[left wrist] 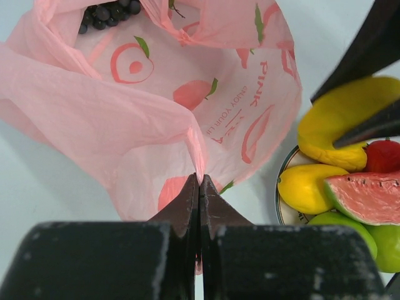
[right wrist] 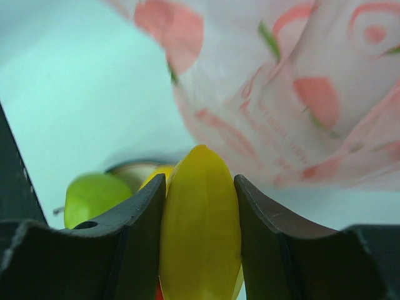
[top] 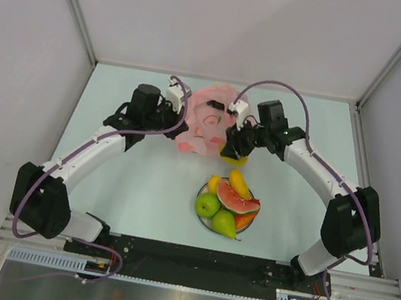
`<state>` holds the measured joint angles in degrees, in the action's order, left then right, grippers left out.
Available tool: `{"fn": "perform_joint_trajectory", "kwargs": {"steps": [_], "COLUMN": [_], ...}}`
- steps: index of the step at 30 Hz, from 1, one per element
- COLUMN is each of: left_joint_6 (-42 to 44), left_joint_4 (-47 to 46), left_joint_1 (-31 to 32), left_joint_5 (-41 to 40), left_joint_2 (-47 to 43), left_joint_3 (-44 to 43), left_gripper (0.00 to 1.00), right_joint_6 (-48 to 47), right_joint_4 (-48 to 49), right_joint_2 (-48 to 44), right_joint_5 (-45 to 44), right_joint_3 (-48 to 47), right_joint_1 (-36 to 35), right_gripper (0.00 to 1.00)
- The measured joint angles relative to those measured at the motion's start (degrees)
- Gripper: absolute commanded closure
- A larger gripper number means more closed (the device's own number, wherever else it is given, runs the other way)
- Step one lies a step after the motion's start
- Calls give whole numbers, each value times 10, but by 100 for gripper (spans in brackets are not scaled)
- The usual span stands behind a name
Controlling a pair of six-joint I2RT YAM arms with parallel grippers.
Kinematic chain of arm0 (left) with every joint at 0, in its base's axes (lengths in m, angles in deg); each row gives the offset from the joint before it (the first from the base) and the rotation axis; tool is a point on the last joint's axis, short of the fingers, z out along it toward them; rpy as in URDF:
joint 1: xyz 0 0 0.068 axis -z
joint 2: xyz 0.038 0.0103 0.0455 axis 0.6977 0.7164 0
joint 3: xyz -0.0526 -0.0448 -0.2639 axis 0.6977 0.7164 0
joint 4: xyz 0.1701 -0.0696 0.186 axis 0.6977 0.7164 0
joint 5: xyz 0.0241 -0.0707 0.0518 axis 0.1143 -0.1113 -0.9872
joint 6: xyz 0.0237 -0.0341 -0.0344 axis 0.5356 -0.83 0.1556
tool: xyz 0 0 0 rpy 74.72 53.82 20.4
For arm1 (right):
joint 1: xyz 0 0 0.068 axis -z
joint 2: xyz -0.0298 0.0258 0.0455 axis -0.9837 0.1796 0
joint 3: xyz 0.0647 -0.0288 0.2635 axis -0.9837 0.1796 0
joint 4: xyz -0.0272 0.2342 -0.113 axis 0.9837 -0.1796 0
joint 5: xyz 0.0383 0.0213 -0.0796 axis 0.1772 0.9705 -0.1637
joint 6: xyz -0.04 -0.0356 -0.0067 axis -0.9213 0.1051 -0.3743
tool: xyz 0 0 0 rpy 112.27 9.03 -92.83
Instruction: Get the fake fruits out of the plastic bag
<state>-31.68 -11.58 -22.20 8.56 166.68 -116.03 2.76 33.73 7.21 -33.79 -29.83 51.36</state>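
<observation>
The pink plastic bag (top: 207,120) lies open at the middle back of the table. My left gripper (left wrist: 200,179) is shut on a fold of the plastic bag's (left wrist: 156,112) rim and holds it up. Dark grapes (left wrist: 107,11) sit deep inside the bag. My right gripper (right wrist: 200,181) is shut on a yellow banana (right wrist: 200,237), just right of the bag's mouth; the same banana (left wrist: 347,115) hangs behind the plate. On the plate lie a mango (top: 215,183), a watermelon slice (top: 238,199), a green apple (top: 207,205) and a green pear (top: 224,223).
The white plate (left wrist: 283,209) with the fruits stands in front of the bag, between the two arms. White walls close the table on the left, back and right.
</observation>
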Motion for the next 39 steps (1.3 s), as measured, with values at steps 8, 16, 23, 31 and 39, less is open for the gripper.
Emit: {"fn": "perform_joint_trajectory", "kwargs": {"steps": [8,16,23,31,39], "left_joint_6": [0,0,0,0,0], "left_joint_4": [2,5,5,5,4], "left_joint_1": [0,6,10,11,11], "left_joint_5": [1,1,1,1,1], "left_joint_2": [12,12,12,12,14], "left_joint_3": [0,0,0,0,0], "left_gripper": [100,100,100,100,100], "right_joint_6": [-70,-85,-81,-64,-57], "right_joint_4": [-73,-94,-88,-75,-73], "right_joint_2": [-24,-72,-74,-75,-76], "right_joint_5": [31,49,54,60,65], "right_joint_3": [90,125,153,170,175], "right_joint_1": [3,3,3,4,3], "right_gripper": [85,84,81,73,74]}}
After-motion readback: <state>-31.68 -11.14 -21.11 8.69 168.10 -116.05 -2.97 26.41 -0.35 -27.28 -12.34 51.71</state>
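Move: The right hand already holds a yellow fruit; the plate it goes for is centred about 14 cm back, 1 cm right and some 15 cm below. On the plate, the watermelon slice is about 13 cm back and 3 cm right, the long yellow fruit 8 cm back and 3 cm right, and the green apple 15 cm back and 5 cm left, each roughly 12 cm below. From the left hand, the plate is about 17 cm back, 18 cm right and 18 cm below. Still pinching the yellow fruit, the right hand swings back some 10 cm and down 7 towards the plate. ##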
